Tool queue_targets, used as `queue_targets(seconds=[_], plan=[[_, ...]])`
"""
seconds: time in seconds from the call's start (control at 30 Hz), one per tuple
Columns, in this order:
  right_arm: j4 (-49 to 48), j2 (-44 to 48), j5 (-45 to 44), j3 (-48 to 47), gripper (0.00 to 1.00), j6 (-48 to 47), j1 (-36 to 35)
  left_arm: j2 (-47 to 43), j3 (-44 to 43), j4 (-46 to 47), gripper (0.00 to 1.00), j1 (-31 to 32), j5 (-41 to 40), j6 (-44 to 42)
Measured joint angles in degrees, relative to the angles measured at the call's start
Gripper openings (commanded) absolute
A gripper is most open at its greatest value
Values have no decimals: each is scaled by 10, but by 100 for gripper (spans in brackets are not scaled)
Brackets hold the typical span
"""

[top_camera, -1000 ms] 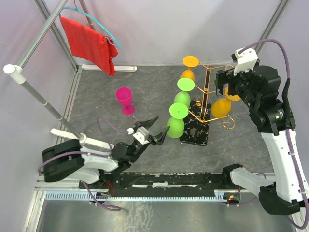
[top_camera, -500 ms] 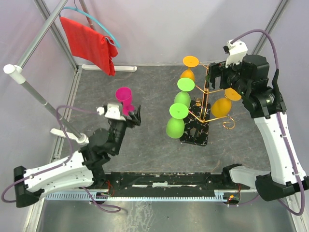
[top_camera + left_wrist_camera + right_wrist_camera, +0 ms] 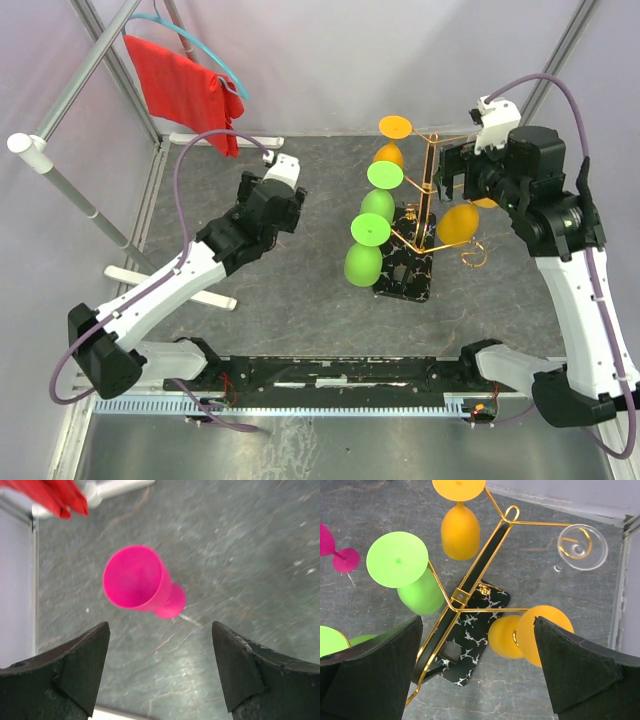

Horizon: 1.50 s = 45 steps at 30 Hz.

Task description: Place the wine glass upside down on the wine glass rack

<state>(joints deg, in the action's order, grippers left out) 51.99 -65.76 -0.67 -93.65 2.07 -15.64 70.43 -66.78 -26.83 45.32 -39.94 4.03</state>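
Observation:
A pink wine glass (image 3: 134, 580) stands upright on the grey table, seen from above in the left wrist view. My left gripper (image 3: 160, 625) hangs open over it, the glass just beyond its fingertips, nothing between the jaws. From the top view my left gripper (image 3: 272, 212) hides the glass. The wine glass rack (image 3: 428, 190) has a gold post on a black white-veined base (image 3: 480, 615). Green glasses (image 3: 378, 205) and orange glasses (image 3: 458, 222) hang upside down on it. My right gripper (image 3: 478, 619) stays open above the rack (image 3: 470, 587), touching nothing.
A clear glass (image 3: 581, 547) sits at a scroll-ended arm of the rack. A red cloth (image 3: 190, 90) hangs on a hanger at the back left. A slanted metal pole (image 3: 85, 205) crosses the left side, and a white bar (image 3: 225, 140) lies along the back wall.
My left arm swung from the front, near the rack, back and left to above the pink glass, its jaws opening wider. The right arm shifted slightly above the rack.

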Motion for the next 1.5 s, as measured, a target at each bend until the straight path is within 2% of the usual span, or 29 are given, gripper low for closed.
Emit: queue_targets(seconds=[0.2, 0.6, 0.8, 1.03, 1.2, 1.5], plan=[[15, 23, -15, 0, 100, -6, 0, 13, 0, -31, 88, -71, 42, 0], [16, 5, -6, 23, 100, -3, 0, 59, 0, -24, 88, -122, 82, -5], [16, 5, -2, 23, 100, -3, 0, 80, -8, 8, 81, -137, 104, -11], [14, 6, 4, 23, 98, -3, 0, 130, -14, 27, 81, -141, 123, -11], [9, 6, 22, 23, 96, 1, 0, 130, -14, 40, 67, -153, 137, -11], [3, 4, 31, 23, 96, 7, 0, 149, -21, 47, 64, -163, 171, -16]])
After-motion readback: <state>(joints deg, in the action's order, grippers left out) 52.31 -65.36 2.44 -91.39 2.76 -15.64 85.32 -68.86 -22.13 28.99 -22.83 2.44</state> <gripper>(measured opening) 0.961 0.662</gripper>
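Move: The upright pink wine glass stands about 10 cm ahead of the left hand, some 4 cm to its left, its middle roughly 12 cm below. The near green glass hanging on the rack is about 8 cm back and 19 cm to the left hand's right, 6 cm lower; the far green glass hangs about 3 cm ahead and 21 cm to the right, at that same height. From the right hand, the pink glass lies roughly 39 cm left, 11 cm ahead and 24 cm down. Bring the empty left gripper down and forward, about 8 cm down and 7 cm out, onto the cup of the pink wine glass, swinging some 4 cm left at first and easing back right by about half of that. Tip the fingers roughly 10 degrees further down and, late in the approach, partly narrow their gap, without shutting them on the glass. ##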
